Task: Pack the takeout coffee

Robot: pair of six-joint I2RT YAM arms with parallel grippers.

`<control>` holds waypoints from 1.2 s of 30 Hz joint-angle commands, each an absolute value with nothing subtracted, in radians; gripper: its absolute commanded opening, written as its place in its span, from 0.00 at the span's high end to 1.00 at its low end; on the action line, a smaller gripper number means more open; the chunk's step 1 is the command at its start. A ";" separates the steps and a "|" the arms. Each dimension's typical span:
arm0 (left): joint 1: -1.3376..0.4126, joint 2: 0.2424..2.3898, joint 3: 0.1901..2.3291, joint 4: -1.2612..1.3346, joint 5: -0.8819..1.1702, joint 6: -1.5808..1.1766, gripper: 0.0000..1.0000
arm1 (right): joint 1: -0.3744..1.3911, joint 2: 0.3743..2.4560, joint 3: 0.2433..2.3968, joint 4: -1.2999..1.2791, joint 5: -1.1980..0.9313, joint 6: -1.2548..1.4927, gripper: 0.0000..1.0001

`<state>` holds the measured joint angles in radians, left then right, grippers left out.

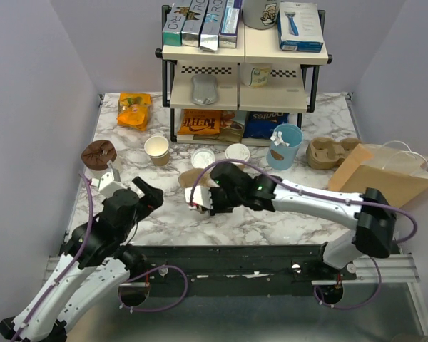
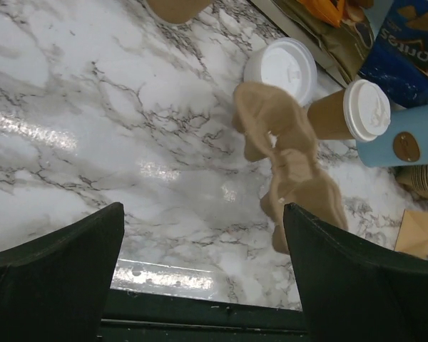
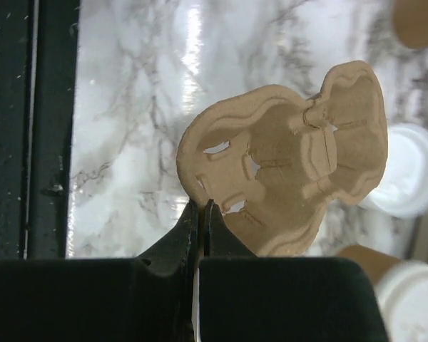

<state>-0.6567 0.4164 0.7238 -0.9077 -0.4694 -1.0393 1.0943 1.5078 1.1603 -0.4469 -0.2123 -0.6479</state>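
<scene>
The takeout coffee [image 1: 237, 152], a tan paper cup with a white lid, stands in front of the shelf; it also shows in the left wrist view [image 2: 357, 110] and at the lower right of the right wrist view [image 3: 403, 288]. My right gripper [image 1: 197, 199] [image 3: 203, 208] is shut on the rim of a tan pulp cup carrier [image 3: 292, 157] [image 2: 289, 157] [image 1: 188, 178] and holds it above the marble, just left of and nearer than the coffee. My left gripper [image 1: 141, 191] [image 2: 203, 235] is wide open with nothing between its fingers, left of the carrier.
A loose white lid [image 1: 203, 158] and an unlidded tan cup [image 1: 157, 150] sit left of the coffee, and a light-blue cup [image 1: 285, 146] stands to its right. A second carrier [image 1: 329, 152] and the brown paper bag [image 1: 385, 174] lie at the right. The shelf [image 1: 242, 78] stands behind.
</scene>
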 commanded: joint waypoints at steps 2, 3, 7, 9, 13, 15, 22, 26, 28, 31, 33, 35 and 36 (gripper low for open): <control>-0.657 0.431 0.712 -0.983 -0.531 -1.092 0.01 | 1.155 1.630 1.209 -0.298 -0.388 -0.632 0.99; -0.657 0.442 0.710 -0.979 -0.526 -1.091 0.01 | 1.158 1.650 1.225 -0.279 -0.405 -0.596 0.99; -0.657 0.480 0.693 -0.951 -0.515 -1.086 0.01 | 1.198 1.726 1.264 -0.252 -0.388 -0.561 0.68; -0.657 0.485 0.678 -0.930 -0.503 -1.088 0.01 | 1.204 1.712 1.238 -0.210 -0.368 -0.529 0.47; -0.655 0.479 0.658 -0.890 -0.494 -1.075 0.01 | 1.203 1.606 1.183 -0.146 -0.143 -0.399 0.18; -0.657 0.477 0.655 -0.867 -0.492 -1.068 0.01 | 1.195 1.514 1.169 -0.108 0.108 -0.275 0.00; -0.655 0.506 0.649 -0.781 -0.443 -1.006 0.01 | 0.817 1.258 1.199 -0.337 0.336 0.204 0.00; -0.653 0.528 0.637 -0.726 -0.420 -0.983 0.01 | 0.558 1.146 1.221 -0.503 0.523 0.255 0.00; -0.653 0.537 0.629 -0.698 -0.404 -0.970 0.01 | 0.432 1.065 1.213 -0.566 0.488 0.285 0.00; -0.653 0.561 0.614 -0.643 -0.374 -0.950 0.01 | 0.168 0.994 1.196 -0.624 0.376 0.299 0.00; -0.652 0.580 0.617 -0.614 -0.357 -0.940 0.01 | 0.083 0.959 1.207 -0.644 0.431 0.279 0.00; -0.652 0.612 0.626 -0.585 -0.342 -0.917 0.01 | 0.014 0.965 1.229 -0.650 0.425 0.262 0.00; -0.652 0.624 0.632 -0.574 -0.330 -0.910 0.01 | 0.005 0.991 1.270 -0.687 0.417 0.262 0.00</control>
<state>-0.6559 0.5827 0.6231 -0.6689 -0.3923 -0.9657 0.0689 0.9657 1.2049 -0.5602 0.4187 0.2543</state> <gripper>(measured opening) 0.990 0.998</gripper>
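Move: The right hand holds the cardboard cup carrier by its rim; the bare table spot for it lies about 12 cm to this hand's left, 2 cm ahead and 9 cm below. The stack of white lids is some 18 cm ahead and 2 cm left, the lidded cup 18 cm ahead and 9 cm right, and the open cup 20 cm ahead and 19 cm left. From the left hand, that spot is roughly 8 cm right, level with it and 13 cm below. The right hand carries the held carrier about 7 cm left, slightly back and 4 cm down onto the bare table, opens wide to let go, then sweeps up, forward and nearly 50 cm right towards the paper bag, turning strongly clockwise. The left hand, fingers still wide open, sinks some 3 cm, then eases forward and right towards the carrier without closing. ##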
